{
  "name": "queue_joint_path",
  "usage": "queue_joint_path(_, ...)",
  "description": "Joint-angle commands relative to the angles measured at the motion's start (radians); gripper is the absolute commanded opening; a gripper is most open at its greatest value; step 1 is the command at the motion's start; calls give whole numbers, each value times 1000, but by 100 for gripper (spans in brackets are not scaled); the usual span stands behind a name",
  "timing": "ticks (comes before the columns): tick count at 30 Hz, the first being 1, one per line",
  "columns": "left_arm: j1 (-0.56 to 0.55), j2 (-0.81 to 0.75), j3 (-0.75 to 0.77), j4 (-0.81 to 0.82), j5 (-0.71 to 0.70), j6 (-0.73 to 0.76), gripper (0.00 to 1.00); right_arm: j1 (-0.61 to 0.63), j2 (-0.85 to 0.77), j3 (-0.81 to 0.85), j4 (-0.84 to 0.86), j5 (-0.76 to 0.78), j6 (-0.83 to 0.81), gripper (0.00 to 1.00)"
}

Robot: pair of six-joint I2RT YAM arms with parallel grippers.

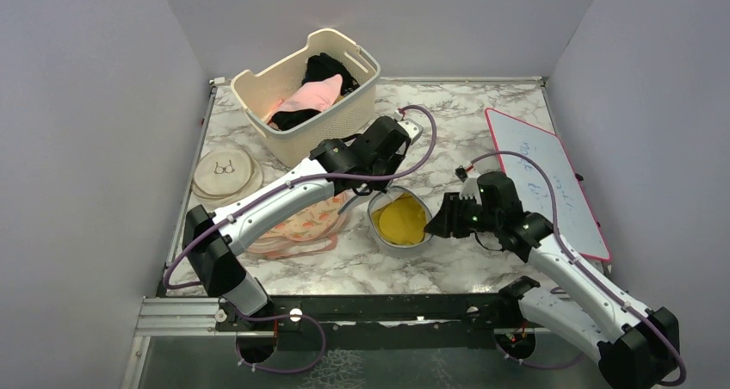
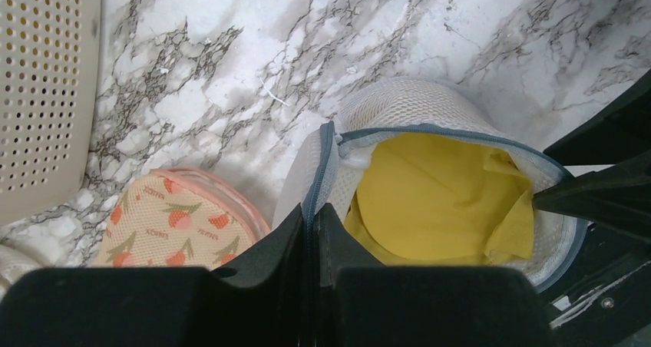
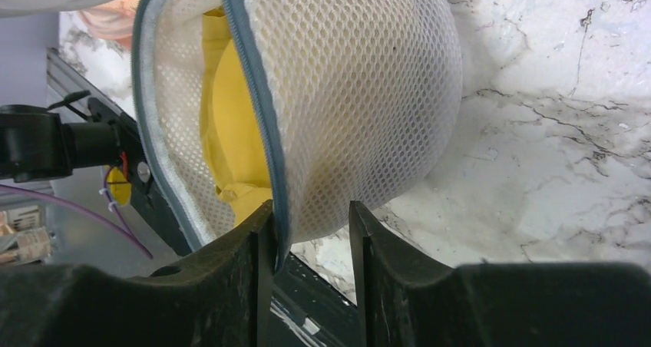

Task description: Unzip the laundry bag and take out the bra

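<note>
The round white mesh laundry bag (image 1: 411,243) lies at the table's middle, its dark blue-grey zip open. A yellow bra (image 1: 401,220) sits inside. My left gripper (image 1: 376,193) is at the bag's far left edge. In the left wrist view it (image 2: 315,218) is shut on the zip rim (image 2: 326,163), with the bra (image 2: 437,201) just to its right. My right gripper (image 1: 437,221) is at the bag's right side. In the right wrist view it (image 3: 311,216) is open and straddles the mesh wall (image 3: 361,109); the zip rim (image 3: 257,94) lies against its left finger.
A cream perforated basket (image 1: 258,96) with pink and black clothes stands at the back. A flat peach patterned pouch (image 1: 301,225) lies under my left arm. A flat cream disc with a bra drawing (image 1: 225,172) is at the left. A red-edged whiteboard (image 1: 542,174) lies on the right.
</note>
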Motion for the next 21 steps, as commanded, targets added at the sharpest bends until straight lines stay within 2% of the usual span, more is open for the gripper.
queue_joint_path(1, 6, 10, 38, -18, -38, 10, 0, 1, -64, -18, 15, 27, 55, 38)
queue_joint_path(3, 6, 12, 31, -17, -46, 10, 0, 2, -84, -37, 38, 16, 66, 33)
queue_joint_path(8, 8, 43, 49, -16, -57, 23, 0, 2, -76, -67, 71, 34, 87, 2)
queue_joint_path(14, 15, 115, 90, -23, -143, 66, 0, 2, -77, -100, 96, 31, 97, 1)
queue_joint_path(17, 16, 185, 134, -24, -274, 100, 9, 2, -85, -110, 114, 24, 92, 1)
queue_joint_path(21, 14, 268, 232, -55, -434, 123, 37, 2, -85, -95, 97, 10, 89, 1)
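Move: The right hand's parted fingers straddle the zipped rim of the laundry bag, which lies about 1 cm to their left and 1 cm below; the yellow bra is some 7 cm to this hand's left, 1 cm ahead and 5 cm down. The left hand already holds the bag's lid edge. From it the bra lies about 8 cm back, 3 cm right and 12 cm below, the floral bag roughly 20 cm left and 7 cm back, and the basket 18 cm left and 14 cm ahead. Forward, about 5 cm, and down half as far goes the left hand, slowly at first and quickening, away from the bra in the bag; its wrist rolls some 15 degrees, left side rising, and only at the last do its fingers begin to open around the lid edge. The right hand meanwhile rises a touch, then settles about 1 cm lower than it began, shutting its fingers to pinch the rim. ##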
